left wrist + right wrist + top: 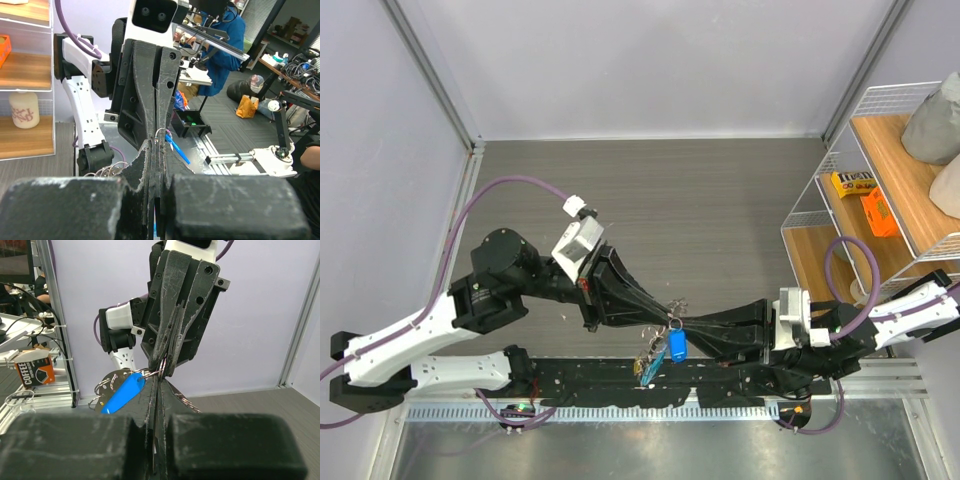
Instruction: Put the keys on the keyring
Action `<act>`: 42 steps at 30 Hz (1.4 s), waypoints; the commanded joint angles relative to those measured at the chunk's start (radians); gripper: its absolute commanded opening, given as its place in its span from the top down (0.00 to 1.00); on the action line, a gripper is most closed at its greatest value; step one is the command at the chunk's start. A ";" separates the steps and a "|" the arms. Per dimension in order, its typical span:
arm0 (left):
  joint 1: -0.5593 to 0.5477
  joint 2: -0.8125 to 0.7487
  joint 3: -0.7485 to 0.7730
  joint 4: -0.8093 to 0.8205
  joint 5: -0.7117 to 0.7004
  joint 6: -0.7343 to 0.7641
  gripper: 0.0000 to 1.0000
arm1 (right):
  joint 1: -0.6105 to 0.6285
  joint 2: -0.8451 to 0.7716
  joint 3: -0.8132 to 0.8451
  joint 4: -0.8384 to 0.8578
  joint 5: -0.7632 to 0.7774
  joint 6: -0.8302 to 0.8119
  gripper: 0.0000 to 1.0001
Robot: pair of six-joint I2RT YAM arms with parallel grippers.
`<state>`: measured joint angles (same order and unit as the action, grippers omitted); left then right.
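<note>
My two grippers meet tip to tip high over the table's near middle. The left gripper (665,320) (159,142) is shut, and so is the right gripper (682,323) (159,377). Both pinch the thin silvery wire of the keyring (678,303) (162,133) (152,372) at the same spot. More of its loops stick out beside the fingers. The keys (650,360) (107,385) dangle below that spot. One has a bright blue plastic tag (677,346) (122,392) (177,149), and its small ring runs into the pinch. How the wire sits between the pads is hidden.
A white wire shelf (840,165) with wooden boards stands at the right, holding a yellow box (852,183), an orange box (878,212) and grey lumps (935,120). A black rail (650,385) runs along the near edge under the hanging keys. Grey walls close the left and back.
</note>
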<state>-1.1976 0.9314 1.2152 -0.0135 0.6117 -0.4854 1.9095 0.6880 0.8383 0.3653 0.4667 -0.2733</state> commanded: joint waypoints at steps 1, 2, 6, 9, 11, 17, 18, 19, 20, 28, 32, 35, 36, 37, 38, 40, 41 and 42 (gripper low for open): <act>-0.002 -0.011 0.027 -0.031 -0.041 0.034 1.00 | 0.014 -0.007 0.058 0.043 -0.013 -0.004 0.94; -0.002 -0.014 0.029 -0.035 -0.047 0.041 1.00 | 0.013 -0.013 0.056 0.040 -0.010 -0.003 0.95; -0.002 -0.022 0.030 -0.046 -0.056 0.053 1.00 | 0.014 -0.021 0.050 0.029 -0.005 -0.003 0.94; -0.002 -0.017 0.029 -0.052 -0.059 0.054 1.00 | 0.013 -0.021 0.051 0.027 -0.007 -0.006 0.94; -0.002 -0.017 0.027 -0.056 -0.070 0.057 1.00 | 0.014 -0.016 0.056 0.026 -0.010 -0.010 0.94; -0.003 -0.011 0.027 -0.069 -0.086 0.065 1.00 | 0.013 -0.008 0.064 0.003 -0.008 -0.007 0.89; -0.002 -0.014 0.026 -0.065 -0.086 0.067 1.00 | 0.014 -0.011 0.062 0.000 -0.010 -0.003 0.87; -0.002 -0.017 0.026 -0.063 -0.086 0.065 1.00 | 0.016 -0.015 0.062 -0.003 -0.008 0.000 0.85; -0.002 -0.019 0.024 -0.062 -0.087 0.065 1.00 | 0.014 -0.016 0.059 -0.003 -0.008 0.000 0.85; -0.002 -0.029 0.026 -0.069 -0.095 0.076 1.00 | 0.014 -0.051 0.041 -0.017 -0.005 0.013 0.79; -0.003 -0.032 0.030 -0.078 -0.098 0.082 1.00 | 0.014 -0.074 0.033 -0.052 -0.002 0.025 0.75; -0.002 -0.039 0.033 -0.089 -0.105 0.090 1.00 | 0.014 -0.099 0.010 -0.075 0.030 0.037 0.72; -0.002 -0.039 0.033 -0.091 -0.107 0.093 1.00 | 0.014 -0.113 0.005 -0.083 0.039 0.043 0.72; -0.003 -0.043 0.032 -0.094 -0.107 0.094 1.00 | 0.014 -0.122 -0.004 -0.092 0.050 0.046 0.71; -0.002 -0.045 0.032 -0.097 -0.109 0.097 1.00 | 0.014 -0.139 -0.011 -0.097 0.068 0.049 0.71; -0.003 -0.052 0.032 -0.101 -0.112 0.102 1.00 | 0.014 -0.160 -0.022 -0.111 0.091 0.054 0.71; -0.003 -0.054 0.032 -0.103 -0.113 0.103 1.00 | 0.014 -0.166 -0.028 -0.120 0.104 0.055 0.71; -0.002 -0.055 0.032 -0.106 -0.113 0.105 1.00 | 0.016 -0.179 -0.028 -0.123 0.108 0.051 0.70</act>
<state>-1.2022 0.9085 1.2152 -0.1478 0.5140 -0.4038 1.9072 0.5652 0.8181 0.2516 0.5186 -0.2398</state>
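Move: The keyring is pinched between my two sets of fingertips, about 1 cm to the right of my left hand and 1 cm to the left of my right, level with both. The blue key tag sticks out roughly 4 cm back from the left hand, 1 cm right and 2 cm lower. The light-blue tag and its bunch hang some 8 cm below that hand, about 3 cm back and 3 cm left. My left fingers stay shut on the keyring while my right fingers part about a quarter of their range and let go. Then I draw the right hand away from the ring, about 3 cm to the right and swinging forward late on; the left hand meanwhile eases down some 2 cm and forward a little, turning slightly counter-clockwise. ##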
